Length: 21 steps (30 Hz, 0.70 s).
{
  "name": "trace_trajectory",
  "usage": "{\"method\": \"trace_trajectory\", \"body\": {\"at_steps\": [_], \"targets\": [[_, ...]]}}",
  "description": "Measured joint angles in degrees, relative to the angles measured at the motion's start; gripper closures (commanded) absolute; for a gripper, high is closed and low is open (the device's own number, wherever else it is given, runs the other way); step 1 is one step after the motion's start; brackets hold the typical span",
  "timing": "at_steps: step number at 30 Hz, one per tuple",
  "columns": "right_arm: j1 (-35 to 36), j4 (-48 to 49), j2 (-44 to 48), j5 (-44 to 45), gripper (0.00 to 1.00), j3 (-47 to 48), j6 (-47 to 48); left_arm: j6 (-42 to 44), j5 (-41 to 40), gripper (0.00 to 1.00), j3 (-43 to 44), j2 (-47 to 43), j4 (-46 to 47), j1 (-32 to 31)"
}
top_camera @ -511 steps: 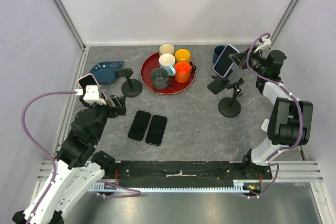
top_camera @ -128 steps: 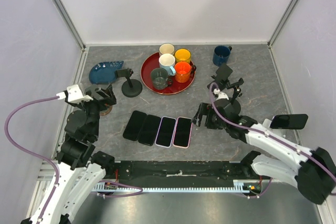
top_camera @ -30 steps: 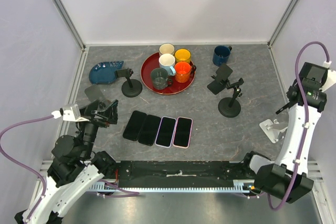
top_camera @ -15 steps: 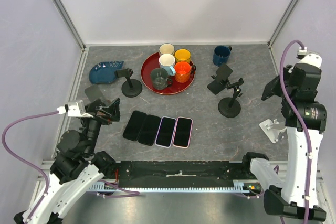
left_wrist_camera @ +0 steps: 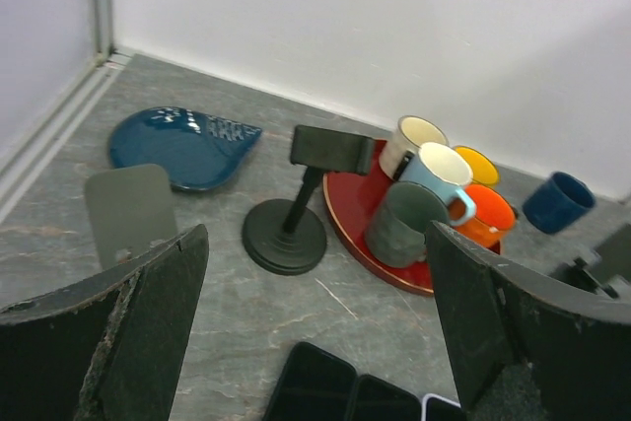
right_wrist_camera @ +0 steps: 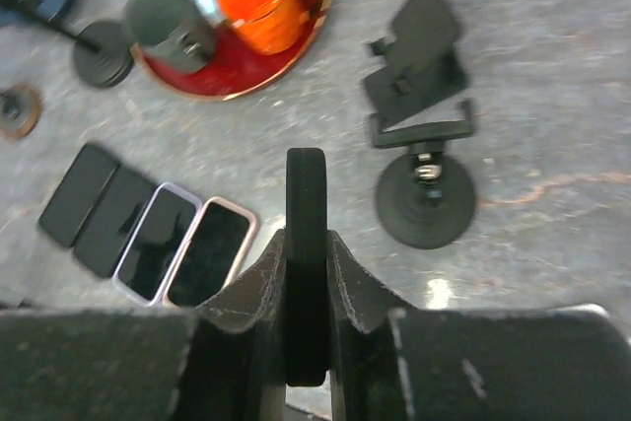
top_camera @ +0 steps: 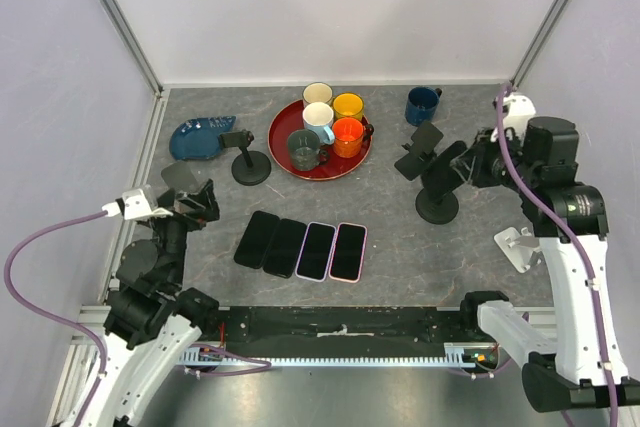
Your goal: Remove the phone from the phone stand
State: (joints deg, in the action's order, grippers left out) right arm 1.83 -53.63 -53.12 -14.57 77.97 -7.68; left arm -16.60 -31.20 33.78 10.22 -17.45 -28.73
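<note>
My right gripper [top_camera: 470, 164] is shut on a black phone [top_camera: 452, 159], held edge-on above the table beside the black phone stand [top_camera: 437, 192]. In the right wrist view the phone [right_wrist_camera: 306, 184] stands upright between the jaws of that gripper [right_wrist_camera: 306, 248], and the black stand [right_wrist_camera: 422, 170] below has an empty cradle. A white phone stand [top_camera: 519, 245] at the right edge is empty. Several phones [top_camera: 300, 245] lie in a row at the table's front. My left gripper [top_camera: 196, 203] is open with nothing in it, its fingers [left_wrist_camera: 108, 332] wide apart.
A red tray [top_camera: 283, 152] holds several mugs. A dark blue mug [top_camera: 421, 104] stands behind the right black stand. Another empty black stand [top_camera: 247, 159], a blue dish [top_camera: 198, 136] and a grey stand plate [top_camera: 177, 177] sit at the left.
My right arm has swung in from the right wall, to the left, carrying the phone to beside the black stand. The left gripper has shifted slightly and stays open.
</note>
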Motion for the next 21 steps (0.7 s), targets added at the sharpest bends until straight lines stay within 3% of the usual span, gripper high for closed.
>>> {"method": "trace_trajectory", "body": {"at_steps": [8, 21], "targets": [[6.2, 3.7, -1.4, -12.9, 1.00, -11.6, -1.0, 0.0, 0.4, 0.04, 0.0, 1.3, 0.0, 8.2], [18.6, 20.6, -9.2, -13.9, 1.00, -35.7, -9.0, 0.0, 0.4, 0.04, 0.0, 4.1, 0.0, 10.2]]}}
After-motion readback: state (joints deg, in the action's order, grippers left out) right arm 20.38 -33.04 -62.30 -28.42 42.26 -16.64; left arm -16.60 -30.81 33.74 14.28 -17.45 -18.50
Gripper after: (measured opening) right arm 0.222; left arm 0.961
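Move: The right hand already holds the last black phone. The free spot for it, at the right end of the row, lies about 17 cm to the left, 9 cm back and some 31 cm below that hand. The pink-rimmed phone is about 8 cm left of that spot, level with it. The emptied black stand stands about 3 cm ahead of the right hand, 4 cm left and 26 cm below. From the empty left hand, the spot is about 42 cm right, 4 cm back and 28 cm below. Leftward at first, then steeply down and slightly back, the right hand carries the pinched phone past the near side of the black stand towards the spot beside the pink-rimmed phone, sinking about 21 cm in all. Its wrist tips down some 30 degrees and turns counter-clockwise, fingers keeping their hold. The left hand, open and empty, swings about 3 cm left. ##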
